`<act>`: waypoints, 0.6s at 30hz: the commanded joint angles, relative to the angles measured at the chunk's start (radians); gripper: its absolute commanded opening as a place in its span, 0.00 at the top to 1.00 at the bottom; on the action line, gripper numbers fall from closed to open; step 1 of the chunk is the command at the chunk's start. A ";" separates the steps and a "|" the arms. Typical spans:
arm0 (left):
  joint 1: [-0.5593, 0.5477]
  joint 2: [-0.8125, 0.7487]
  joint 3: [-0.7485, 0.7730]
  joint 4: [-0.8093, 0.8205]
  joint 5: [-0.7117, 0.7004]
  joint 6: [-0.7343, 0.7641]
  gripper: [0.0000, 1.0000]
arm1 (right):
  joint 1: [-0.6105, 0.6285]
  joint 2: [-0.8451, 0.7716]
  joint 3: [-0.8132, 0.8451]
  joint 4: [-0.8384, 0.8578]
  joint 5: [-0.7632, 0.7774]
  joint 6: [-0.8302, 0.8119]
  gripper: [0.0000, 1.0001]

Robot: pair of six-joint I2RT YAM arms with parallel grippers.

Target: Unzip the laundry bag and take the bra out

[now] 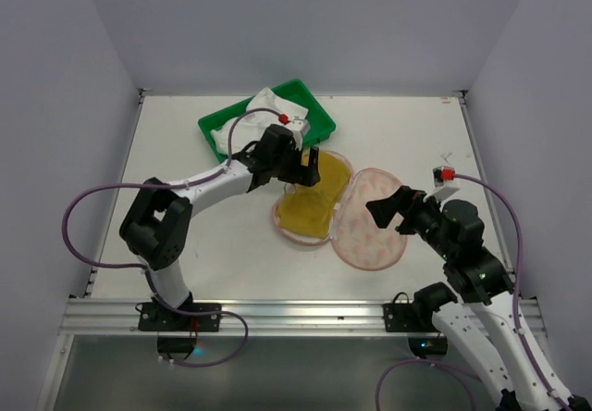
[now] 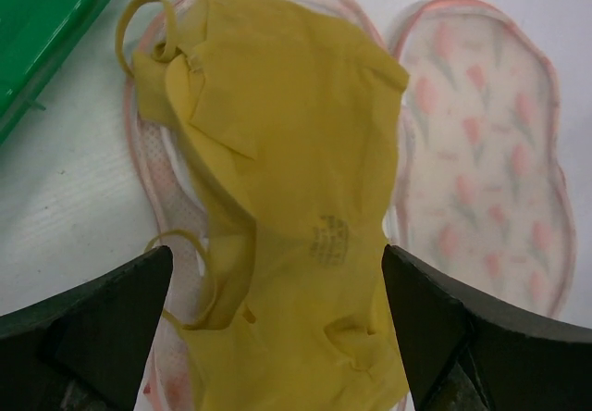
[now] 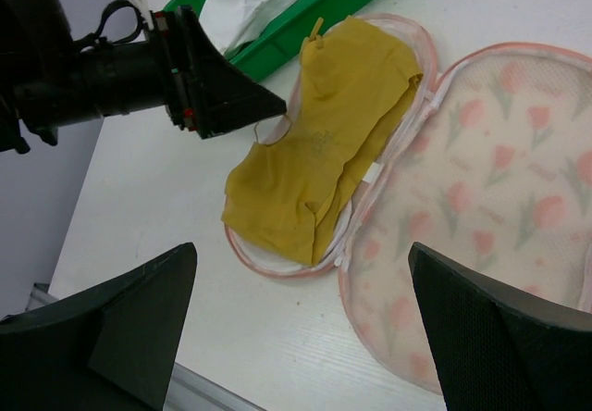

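Note:
The laundry bag (image 1: 370, 230) lies unzipped and spread flat in two halves mid-table, its tulip-printed lid (image 2: 481, 143) (image 3: 499, 207) folded out to the right. The mustard-yellow bra (image 1: 314, 198) (image 2: 277, 180) (image 3: 314, 152) rests in the left half, thin straps looping off its edge. My left gripper (image 1: 307, 168) (image 2: 277, 309) hovers open just above the bra's far end, nothing between its fingers. My right gripper (image 1: 388, 209) (image 3: 301, 318) stands open over the lid's near right edge, holding nothing.
A green plastic tray (image 1: 319, 122) (image 3: 305, 18) with white cloth in it sits behind the bag, close to the left arm's wrist. Grey walls close in the table on three sides; a metal rail (image 1: 277, 314) runs along the near edge.

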 commanded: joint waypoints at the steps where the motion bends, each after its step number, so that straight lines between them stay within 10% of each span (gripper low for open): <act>1: -0.001 0.064 0.047 0.064 -0.036 -0.031 0.03 | -0.001 -0.032 -0.023 0.004 -0.031 0.023 0.01; 14: -0.072 0.202 0.075 0.079 -0.041 -0.094 0.41 | -0.003 -0.124 -0.074 -0.054 -0.027 0.063 0.01; 18: -0.078 0.209 0.063 0.081 -0.053 -0.109 0.77 | -0.001 -0.141 -0.083 -0.063 -0.025 0.069 0.01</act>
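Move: The yellow bra lies spread on the open laundry bag just under the left hand, its middle about 8 cm below, 3 cm to the right and 2 cm back. The bag's opened mesh lid lies some 18 cm to the left hand's right and 8 cm back; the green bin sits about 16 cm ahead and 9 cm to its left. From the right hand the bra is roughly 12 cm ahead, 15 cm to the left and 20 cm below. Bring the left gripper down about 6.5 cm onto the middle of the bra, easing some 4 cm to the right on the way and tipping the fingers slightly steeper. Start narrowing the wide-open fingers as you sink, then close them quickly at the bottom to pinch a fold of the yellow fabric. Let the empty, open right hand draw back about 2 cm. ##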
